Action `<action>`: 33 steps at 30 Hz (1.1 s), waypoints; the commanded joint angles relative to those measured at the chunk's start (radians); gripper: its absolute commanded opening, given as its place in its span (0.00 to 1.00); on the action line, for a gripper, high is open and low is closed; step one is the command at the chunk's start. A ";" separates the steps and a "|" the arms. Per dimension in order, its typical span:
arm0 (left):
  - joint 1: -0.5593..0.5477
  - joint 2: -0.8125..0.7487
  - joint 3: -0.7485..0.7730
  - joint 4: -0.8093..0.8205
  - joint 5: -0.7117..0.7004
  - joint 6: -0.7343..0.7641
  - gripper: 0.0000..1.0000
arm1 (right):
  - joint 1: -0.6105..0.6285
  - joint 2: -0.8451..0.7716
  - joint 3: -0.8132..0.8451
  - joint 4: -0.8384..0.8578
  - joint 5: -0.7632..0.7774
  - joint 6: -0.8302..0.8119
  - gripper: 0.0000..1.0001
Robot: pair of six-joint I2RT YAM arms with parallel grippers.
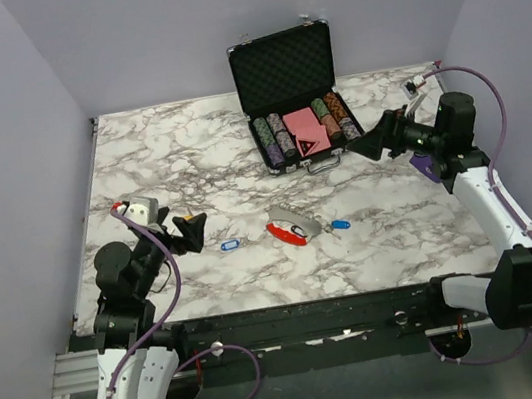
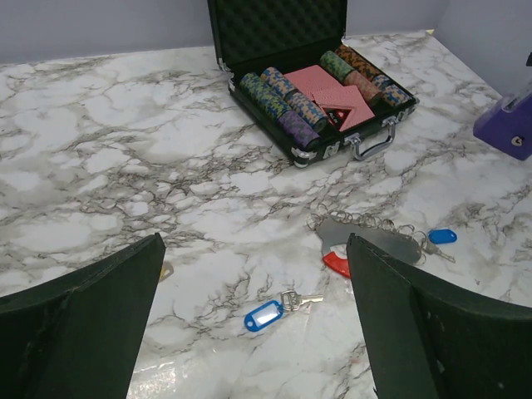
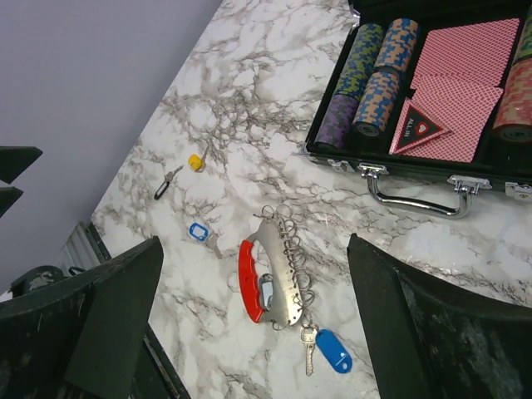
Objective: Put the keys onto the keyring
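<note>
The keyring (image 1: 288, 226), a red and silver loop with several small wire rings, lies flat near the table's middle front. It also shows in the right wrist view (image 3: 283, 278) and the left wrist view (image 2: 370, 235). A blue-tagged key (image 1: 339, 224) lies at its right end (image 3: 332, 349). Another blue-tagged key (image 1: 229, 246) lies loose to its left (image 2: 264, 315). A yellow-tagged key (image 3: 196, 162) lies further left. My left gripper (image 1: 190, 232) is open and empty, left of the loose blue key. My right gripper (image 1: 365, 143) is open and empty, high at the right.
An open black case (image 1: 292, 104) of poker chips and red cards stands at the back centre, with its metal handle (image 3: 416, 199) facing the keyring. A purple part (image 2: 507, 125) sits at the right edge. Grey walls enclose the marble table (image 1: 189, 161).
</note>
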 commanded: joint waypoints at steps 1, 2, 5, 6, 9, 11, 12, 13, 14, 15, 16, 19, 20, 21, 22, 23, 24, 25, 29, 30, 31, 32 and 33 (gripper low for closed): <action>0.005 -0.003 0.006 0.020 0.042 -0.010 0.99 | 0.001 -0.010 0.014 0.027 0.013 0.009 1.00; 0.005 -0.003 0.006 0.020 0.045 -0.013 0.99 | 0.002 -0.002 0.018 0.027 -0.027 -0.027 1.00; 0.005 -0.003 0.006 0.023 0.067 -0.016 0.99 | 0.005 0.031 0.030 -0.008 -0.203 -0.192 1.00; 0.007 -0.005 0.009 0.025 0.070 -0.020 0.99 | 0.014 0.045 0.050 -0.103 -0.239 -0.287 1.00; 0.007 -0.005 0.009 0.023 0.068 -0.028 0.99 | 0.123 0.094 0.135 -0.361 -0.164 -0.562 1.00; 0.007 -0.002 0.011 0.018 0.061 -0.028 0.99 | 0.250 0.125 0.168 -0.471 -0.043 -0.711 1.00; 0.007 0.003 0.012 0.017 0.052 -0.027 0.99 | 0.321 0.148 0.182 -0.536 -0.002 -0.771 1.00; 0.007 0.003 0.014 0.008 0.045 -0.027 0.99 | 0.390 0.168 0.194 -0.573 0.026 -0.829 1.00; 0.007 0.003 0.015 -0.001 0.038 -0.025 0.99 | 0.453 0.197 0.208 -0.614 0.029 -0.883 1.00; 0.007 0.001 0.017 -0.008 0.030 -0.025 0.99 | 0.505 0.231 0.221 -0.648 0.022 -0.946 1.00; 0.005 -0.003 0.015 -0.017 0.022 -0.020 0.99 | 0.572 0.270 0.244 -0.682 0.035 -0.983 1.00; 0.005 -0.028 0.011 -0.043 -0.039 -0.013 0.99 | 0.770 0.378 0.307 -0.681 0.197 -1.011 1.00; 0.005 -0.034 0.011 -0.051 -0.068 -0.010 0.99 | 0.821 0.402 0.318 -0.653 0.254 -1.012 1.00; 0.005 -0.048 0.011 -0.058 -0.108 -0.008 0.99 | 0.872 0.425 0.321 -0.604 0.322 -0.999 1.00; 0.005 -0.057 0.012 -0.066 -0.157 -0.008 0.99 | 0.907 0.444 0.321 -0.552 0.377 -0.976 1.00; 0.005 -0.072 0.017 -0.075 -0.231 -0.011 0.99 | 0.926 0.473 0.326 -0.500 0.411 -0.953 1.00; 0.005 -0.086 0.017 -0.086 -0.301 -0.019 0.99 | 0.935 0.501 0.344 -0.471 0.423 -0.933 0.97; 0.005 -0.104 0.014 -0.092 -0.357 -0.017 0.99 | 0.942 0.543 0.378 -0.461 0.431 -0.919 0.93; 0.005 -0.173 -0.003 -0.078 -0.456 -0.005 0.99 | 0.969 0.665 0.462 -0.438 0.457 -0.916 0.79; 0.005 -0.193 -0.006 -0.074 -0.465 -0.004 0.99 | 0.975 0.683 0.467 -0.418 0.466 -0.919 0.77; 0.005 -0.201 -0.008 -0.068 -0.473 -0.002 0.99 | 0.979 0.694 0.469 -0.401 0.463 -0.925 0.74; 0.007 -0.215 -0.008 -0.068 -0.485 -0.004 0.99 | 0.985 0.706 0.467 -0.382 0.456 -0.934 0.73; 0.007 -0.225 -0.008 -0.068 -0.501 -0.002 0.99 | 0.989 0.714 0.465 -0.363 0.456 -0.933 0.73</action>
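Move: The left blue key lies about 33 cm left of the right hand, 8 cm back and some 25 cm below. The red-handled keyring is roughly 17 cm to the right of that key and 3 cm farther out; the right blue key is about 4 cm left of the hand and 7 cm back, also on the table. From the left hand the left blue key is some 12 cm ahead and 7 cm right. Right hand sweeps about 26 cm left, down and back towards left blue key, fingers narrowing; left hand swings left. ##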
